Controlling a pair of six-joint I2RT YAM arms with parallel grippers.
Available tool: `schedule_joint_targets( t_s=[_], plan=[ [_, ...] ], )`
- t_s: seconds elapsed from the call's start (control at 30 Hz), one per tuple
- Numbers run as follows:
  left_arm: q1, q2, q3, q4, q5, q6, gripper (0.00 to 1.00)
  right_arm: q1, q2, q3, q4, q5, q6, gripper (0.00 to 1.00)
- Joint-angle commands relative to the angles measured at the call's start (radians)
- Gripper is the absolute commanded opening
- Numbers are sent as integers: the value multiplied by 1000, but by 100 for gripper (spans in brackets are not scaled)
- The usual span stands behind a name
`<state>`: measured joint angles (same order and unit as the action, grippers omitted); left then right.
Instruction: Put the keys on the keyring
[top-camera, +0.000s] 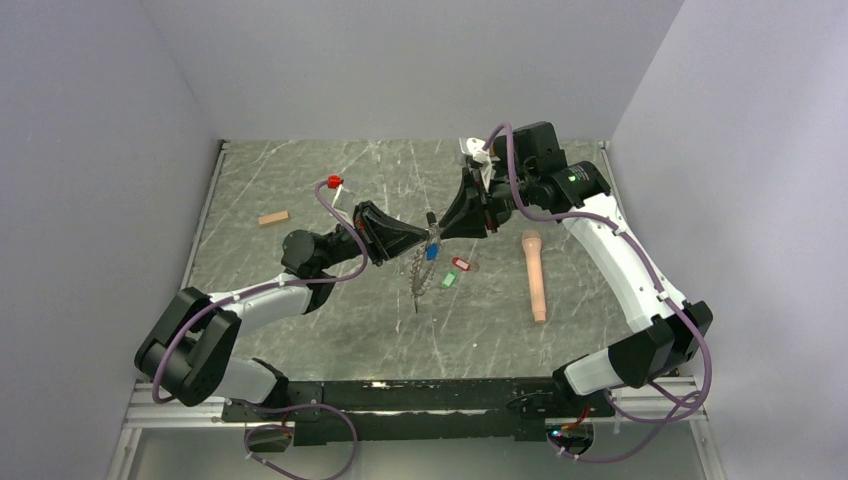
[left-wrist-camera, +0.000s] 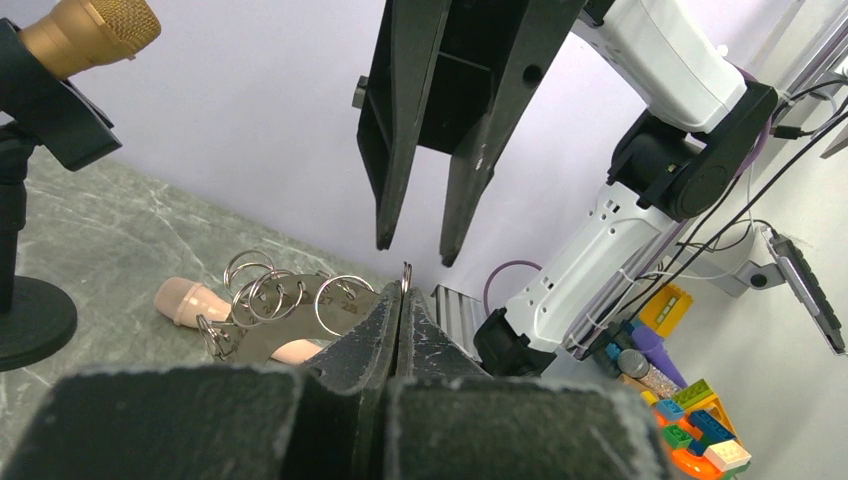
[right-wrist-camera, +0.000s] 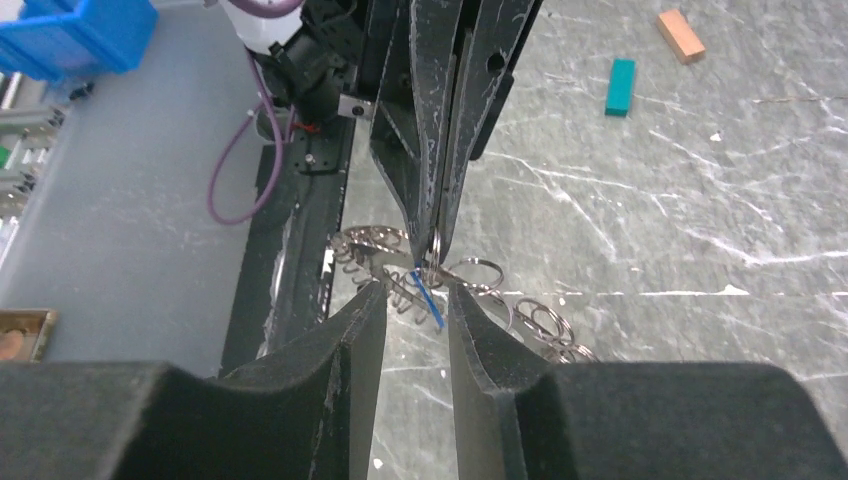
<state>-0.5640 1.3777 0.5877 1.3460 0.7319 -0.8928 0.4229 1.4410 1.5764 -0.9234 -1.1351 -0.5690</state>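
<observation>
The keyring (top-camera: 419, 275), a metal strip hung with several split rings, dangles above the table's middle. My left gripper (top-camera: 425, 240) is shut on one of its rings (left-wrist-camera: 406, 272). The blue key's tag (right-wrist-camera: 429, 300) hangs edge-on just below that ring, beyond the fingertips of my right gripper (right-wrist-camera: 417, 292). That gripper is open, with the ring's top at its gap, and meets the left gripper (right-wrist-camera: 436, 255) tip to tip. The red key (top-camera: 459, 264) and the green key (top-camera: 447, 281) lie on the table just right of the hanging keyring.
A long peach-pink handle (top-camera: 535, 275) lies right of the keys. A tan block (top-camera: 273, 218) sits far left, and a teal block (right-wrist-camera: 620, 85) beside it in the right wrist view. A gold microphone (left-wrist-camera: 85, 30) on a black stand (left-wrist-camera: 30, 320) shows in the left wrist view.
</observation>
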Motion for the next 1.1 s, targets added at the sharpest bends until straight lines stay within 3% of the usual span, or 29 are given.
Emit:
schedule_joint_targets(
  t_s=[0.0,0.2,0.33,0.47,0.57,0.7,0.77,0.9,1.07],
  plan=[
    [4,-10,34,85,-1,-19,0,8,10,-13,124,-63,132,33],
    [3,-19,40,51,-7,3,0,38,23,-39,137,-18,151,28],
    [3,-29,38,30,-16,17,0,49,37,-26,112,9,138,19],
    [3,-42,35,-12,-22,39,0,53,41,-14,98,9,135,2],
    [4,-63,40,-80,-16,79,0,52,47,4,84,15,148,0],
    [3,-129,74,-321,27,243,2,52,75,47,34,49,197,0],
    [3,-174,101,-485,43,352,8,52,107,94,-42,75,188,0],
    [4,-248,188,-861,46,586,31,53,177,199,-233,161,105,0],
    [3,-263,290,-1121,49,758,39,79,228,279,-344,284,21,0]
  ],
)
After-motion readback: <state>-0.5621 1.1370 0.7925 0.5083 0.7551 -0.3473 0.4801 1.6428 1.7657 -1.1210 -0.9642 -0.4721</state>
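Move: Just off the left fingertips, about 1 cm to that hand's right and level with it, is the keyring's small loop, which the left hand still pinches. It lies roughly 2 cm to the left of the right hand's open fingers and 2 cm below them. From the right hand, on the table some 30 cm down, the green tag is about 4 cm ahead and 2 cm right, the red tag 7 cm ahead and 4 cm right, the black fob 17 cm ahead and 3 cm left. Reaching about 2 cm left and down to the loop, the right hand shuts its fingers and pinches it while the left holds nearly still. The left fingers then open and let go, that hand tipping some 20 degrees fingers-down, as the right eases about 2 cm forward and down with the keyring in its grip. ##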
